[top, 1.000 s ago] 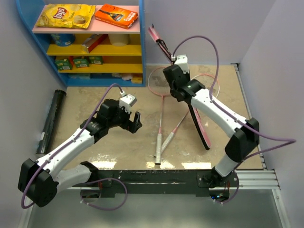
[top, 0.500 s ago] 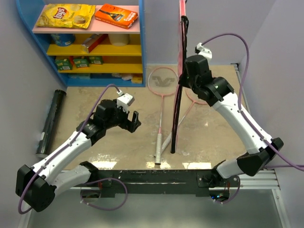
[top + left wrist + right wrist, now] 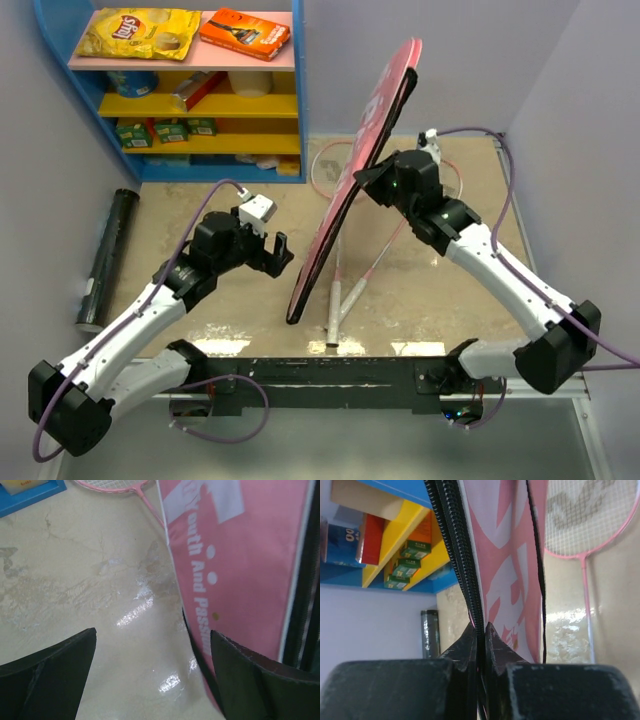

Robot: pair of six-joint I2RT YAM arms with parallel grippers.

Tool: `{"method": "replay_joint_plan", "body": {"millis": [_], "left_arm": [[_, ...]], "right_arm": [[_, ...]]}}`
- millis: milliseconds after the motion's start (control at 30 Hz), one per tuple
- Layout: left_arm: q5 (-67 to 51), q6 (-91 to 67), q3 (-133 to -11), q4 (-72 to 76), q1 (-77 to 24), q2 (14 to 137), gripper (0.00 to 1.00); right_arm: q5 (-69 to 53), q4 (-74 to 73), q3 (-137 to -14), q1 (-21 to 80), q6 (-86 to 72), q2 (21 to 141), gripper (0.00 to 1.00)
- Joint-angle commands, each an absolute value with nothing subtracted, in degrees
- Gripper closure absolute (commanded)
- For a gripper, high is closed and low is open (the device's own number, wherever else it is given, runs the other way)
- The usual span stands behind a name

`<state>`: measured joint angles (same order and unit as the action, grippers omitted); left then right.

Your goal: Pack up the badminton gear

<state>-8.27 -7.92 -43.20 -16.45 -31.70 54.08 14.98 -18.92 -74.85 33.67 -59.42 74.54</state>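
My right gripper point(image 3: 366, 180) is shut on the black zipper edge point(image 3: 454, 545) of the pink bag point(image 3: 350, 190). The bag hangs tilted over the table, top end high at the back, bottom end low near the left gripper. In the right wrist view my right gripper point(image 3: 480, 628) pinches that edge. My left gripper point(image 3: 279, 250) is open just left of the bag's lower part, and the left wrist view shows the bag point(image 3: 240, 555) beside its right finger point(image 3: 250, 675). Two pink rackets point(image 3: 336, 285) lie crossed on the table behind the bag. The black tube point(image 3: 105, 255) lies along the left wall.
A blue shelf unit point(image 3: 290, 110) stands at the back left with a chips bag point(image 3: 140, 32), an orange box point(image 3: 245, 30) and small packets. Walls close in the table on the left, back and right. A racket head point(image 3: 585, 515) lies below the right wrist.
The right arm has swung the bag from upright and edge-on to leaning right with its pink face showing. Its lower end has moved toward the left gripper. The left arm shifted slightly.
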Motion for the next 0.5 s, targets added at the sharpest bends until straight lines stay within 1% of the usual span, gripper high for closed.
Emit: {"method": "replay_joint_plan", "body": {"millis": [0, 100, 167, 300, 467], "left_arm": [[-6.2, -7.6, -42.5, -15.5, -32.1, 52.2, 0.00], [-6.2, -7.6, -42.5, -15.4, -32.1, 52.3, 0.00], [-6.2, -7.6, -42.5, -15.3, -32.1, 53.0, 0.00], [-5.8, -7.6, -42.8, -15.2, -32.1, 55.4, 0.00], [-6.7, -8.1, -43.7, -15.5, -32.2, 58.3, 0.00]], "right_arm": [[10.2, -0.3, -67.2, 33.4, -68.3, 75.9, 1.00], [8.4, 5.8, -62.6, 33.4, -68.7, 78.9, 1.00], [7.3, 7.4, -61.7, 33.3, -68.6, 80.9, 1.00], [4.2, 7.2, -60.6, 33.4, -66.2, 84.9, 1.00], [3.8, 7.2, -55.4, 33.2, -63.9, 85.0, 1.00]]}}
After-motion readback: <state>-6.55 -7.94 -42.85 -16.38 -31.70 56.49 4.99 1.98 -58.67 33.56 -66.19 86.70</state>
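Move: The right hand, high over the table, already pinches the pink racket bag by its zipped edge near mid-length, the bag hanging on a slant; the open left gripper it is brought towards is about 16 cm to its left, 12 cm back and 14 cm lower. The crossed racket handles lie some 18 cm back, 4 cm left and 33 cm below. From the left hand, the bag's middle is roughly 15 cm right, 12 cm ahead and 13 cm above. Down swiftly, by about 14 cm, the right arm lowers the racket bag while carrying it some 5 cm left towards the open left gripper, slowing at the end. Its wrist tips the fingers about 10 degrees further down, with a slight counter-clockwise turn, and the shut fingers keep their pinch on the zipped edge. ##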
